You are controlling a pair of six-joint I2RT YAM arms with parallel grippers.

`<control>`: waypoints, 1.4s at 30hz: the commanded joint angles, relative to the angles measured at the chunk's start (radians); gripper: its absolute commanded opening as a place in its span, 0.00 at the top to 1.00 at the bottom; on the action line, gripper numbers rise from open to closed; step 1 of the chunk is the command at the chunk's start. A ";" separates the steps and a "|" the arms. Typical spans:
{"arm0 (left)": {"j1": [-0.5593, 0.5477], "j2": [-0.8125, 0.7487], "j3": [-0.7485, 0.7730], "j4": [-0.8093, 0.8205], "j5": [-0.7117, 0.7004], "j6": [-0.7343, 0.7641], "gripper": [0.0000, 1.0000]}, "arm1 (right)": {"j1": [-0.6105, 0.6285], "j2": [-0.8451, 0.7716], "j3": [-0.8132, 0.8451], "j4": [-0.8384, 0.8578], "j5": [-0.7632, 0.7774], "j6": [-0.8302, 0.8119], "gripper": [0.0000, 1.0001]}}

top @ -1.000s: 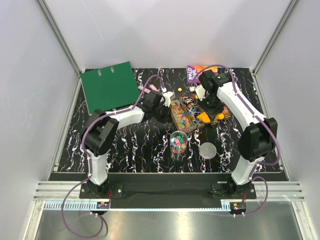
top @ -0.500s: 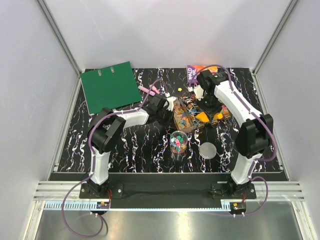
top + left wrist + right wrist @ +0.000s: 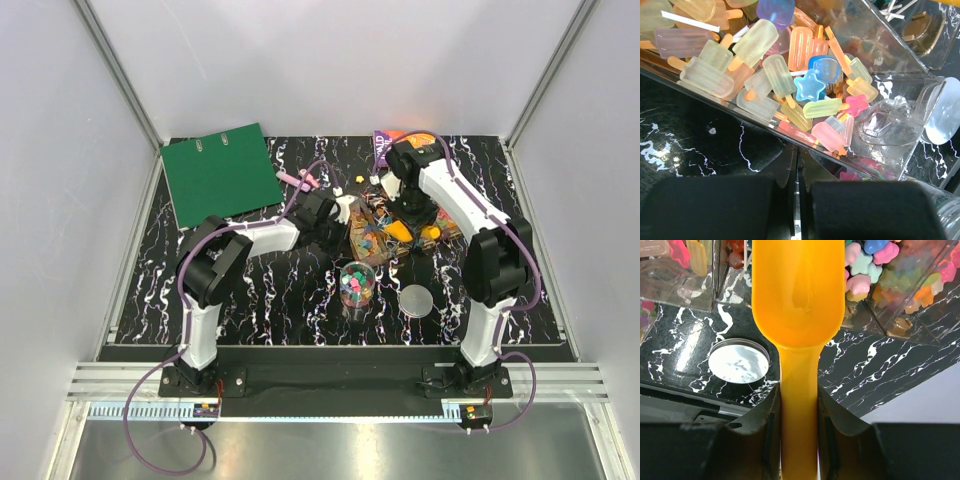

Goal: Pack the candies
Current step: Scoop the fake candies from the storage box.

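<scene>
The candies [image 3: 368, 238] fill a clear plastic box [image 3: 352, 222] at mid-table; up close they are pastel ice-lolly and star shapes [image 3: 785, 75]. My left gripper [image 3: 343, 212] is shut, its fingertips [image 3: 790, 160] up against the box's near edge [image 3: 740, 107]. My right gripper [image 3: 406, 214] is shut on the handle of a yellow scoop [image 3: 399, 230] over the box's right side. The scoop [image 3: 799, 295] bowl looks empty, with star candies [image 3: 865, 262] just past it. More candies lie in a clear jar [image 3: 357, 285] in front of the box.
The jar's round silver lid [image 3: 417, 300] lies right of the jar, also seen as the lid [image 3: 738, 362] below the scoop. A green binder [image 3: 220, 172] lies back left, pink pens [image 3: 300, 180] beside it, a purple book [image 3: 384, 146] at the back.
My left gripper slid a little right to the box's edge. My right arm swung its elbow inward and drew the scoop slightly back and left.
</scene>
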 commanded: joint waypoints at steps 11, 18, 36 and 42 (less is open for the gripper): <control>-0.040 -0.010 0.078 0.126 0.083 -0.052 1.00 | 0.032 0.041 0.013 -0.310 0.048 0.006 1.00; -0.065 0.012 0.132 0.148 0.088 -0.079 1.00 | 0.029 0.007 -0.019 -0.313 0.036 0.000 1.00; -0.037 -0.147 0.007 0.054 0.039 0.008 1.00 | -0.079 -0.045 -0.102 -0.315 -0.023 0.012 1.00; 0.030 -0.210 -0.066 0.054 0.042 0.003 1.00 | -0.079 0.004 -0.056 -0.319 -0.050 0.008 1.00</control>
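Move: My left hand's closed fingertips are at the left wall of the popsicle candy box, whose middle is about 4 cm ahead and 5 cm right; the lollipop box is some 4 cm ahead, 9 cm right, and the jar 9 cm back, 2 cm right. Below my scoop-holding right hand by about 10 cm, the star candies lie 5 cm ahead, 2 cm right, the lollipop box 4 cm ahead, 5 cm left, the jar 9 cm back, 12 cm left. With my shut left fingertips already at its wall, I push the popsicle box to the right and slightly back, nearly 4 cm, then lift about 5 cm off it, easing back left. My right hand keeps its grip on the scoop, sinks about 2.5 cm over the boxes, then shifts about 3 cm right, turning slightly clockwise. ##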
